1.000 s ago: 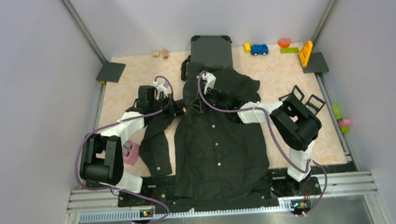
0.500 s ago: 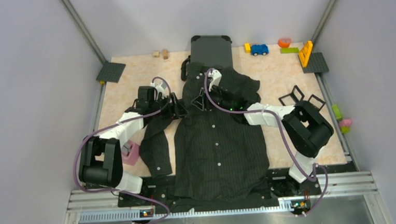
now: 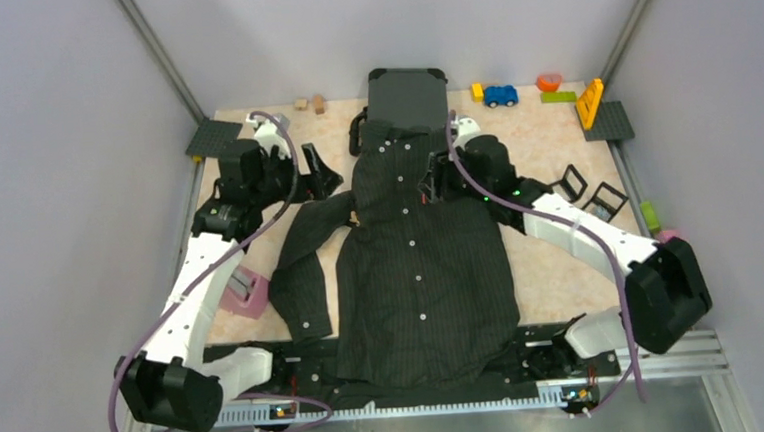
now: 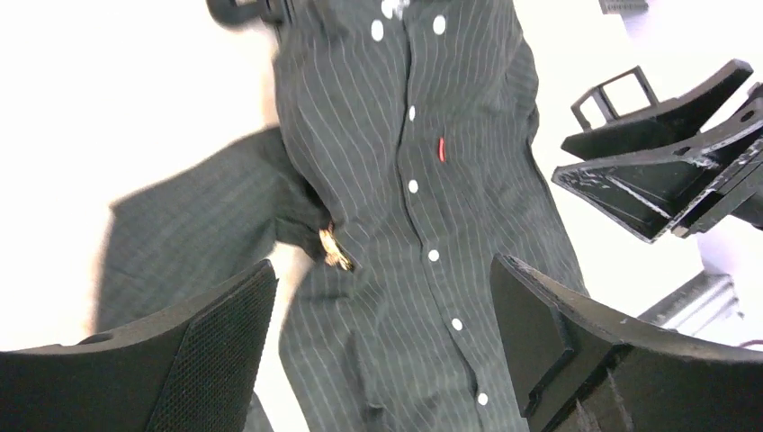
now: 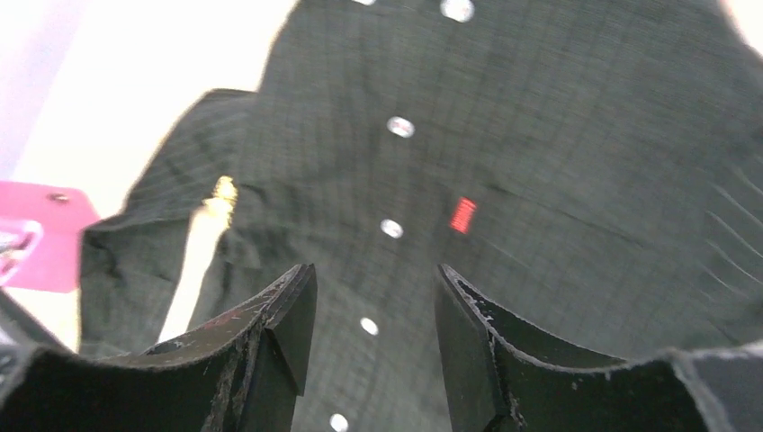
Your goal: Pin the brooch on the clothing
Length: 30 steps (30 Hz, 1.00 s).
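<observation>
The clothing (image 3: 416, 264), a black pinstriped shirt with white buttons, lies flat on the table with its collar at the far end. Its red chest tag (image 4: 442, 149) (image 5: 462, 215) shows in both wrist views. The gold brooch (image 4: 336, 249) (image 5: 220, 191) sits on the fabric fold where the left sleeve meets the body. My left gripper (image 3: 315, 175) (image 4: 382, 306) hangs open above and left of the shirt, with nothing between its fingers. Over the upper chest, my right gripper (image 3: 434, 185) (image 5: 373, 274) is open and empty too.
A dark grey suitcase (image 3: 408, 96) stands behind the collar. A pink object (image 3: 245, 292) lies left of the sleeve. Black wire frames (image 3: 587, 191) lie right of the shirt. A toy car (image 3: 500, 96), coloured blocks (image 3: 590, 103) and grey baseplates (image 3: 213, 138) line the back.
Both grippers have let go and opened. The left arm has lifted back to the far left and the right has pulled away to the right. The shirt's shoulder lies as it did before.
</observation>
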Each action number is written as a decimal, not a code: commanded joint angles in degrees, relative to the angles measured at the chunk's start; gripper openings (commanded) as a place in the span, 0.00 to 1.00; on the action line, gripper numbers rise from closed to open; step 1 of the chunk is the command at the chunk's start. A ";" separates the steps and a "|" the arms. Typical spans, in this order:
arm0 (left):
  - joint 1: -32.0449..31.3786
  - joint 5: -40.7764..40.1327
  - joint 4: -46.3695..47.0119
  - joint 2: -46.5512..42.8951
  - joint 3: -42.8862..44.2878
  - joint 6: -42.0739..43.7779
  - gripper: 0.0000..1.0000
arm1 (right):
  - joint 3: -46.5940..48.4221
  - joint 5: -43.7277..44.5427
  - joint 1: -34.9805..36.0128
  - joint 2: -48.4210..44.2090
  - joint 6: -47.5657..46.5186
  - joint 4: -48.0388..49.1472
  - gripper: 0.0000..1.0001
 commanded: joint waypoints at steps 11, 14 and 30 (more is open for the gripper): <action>0.39 -16.32 -4.04 -5.80 -1.57 11.37 0.92 | -4.05 18.16 -24.86 -12.75 0.50 -27.68 0.55; 0.39 -17.01 -4.16 -5.70 -2.06 11.41 0.92 | -4.77 19.29 -31.03 -10.24 -0.88 -26.87 0.55; 0.36 -19.97 -5.00 -3.93 -2.37 12.64 0.92 | -4.20 26.82 -47.53 4.86 -4.58 -16.07 0.51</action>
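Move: The blue brooch in its open case lies some 46 cm to the right hand's right, 5 cm ahead and 18 cm below; the empty case sits about 38 cm right and 12 cm ahead of that hand at like depth. The gold brooch on the shirt is roughly 18 cm to its left, 7 cm ahead. From the left hand, the blue brooch lies some 68 cm right, 7 cm ahead and 23 cm below. Out towards the blue brooch's open case goes the empty right hand: nearly 40 cm to the right off the shirt, sinking about 11 cm, mostly in the second half, while it swings some 60 degrees clockwise and tips down, fingers staying half open. The left hand, still wide open, drifts 6 or 7 cm left after a brief rise and sinks back slightly, its left side rolling up. ##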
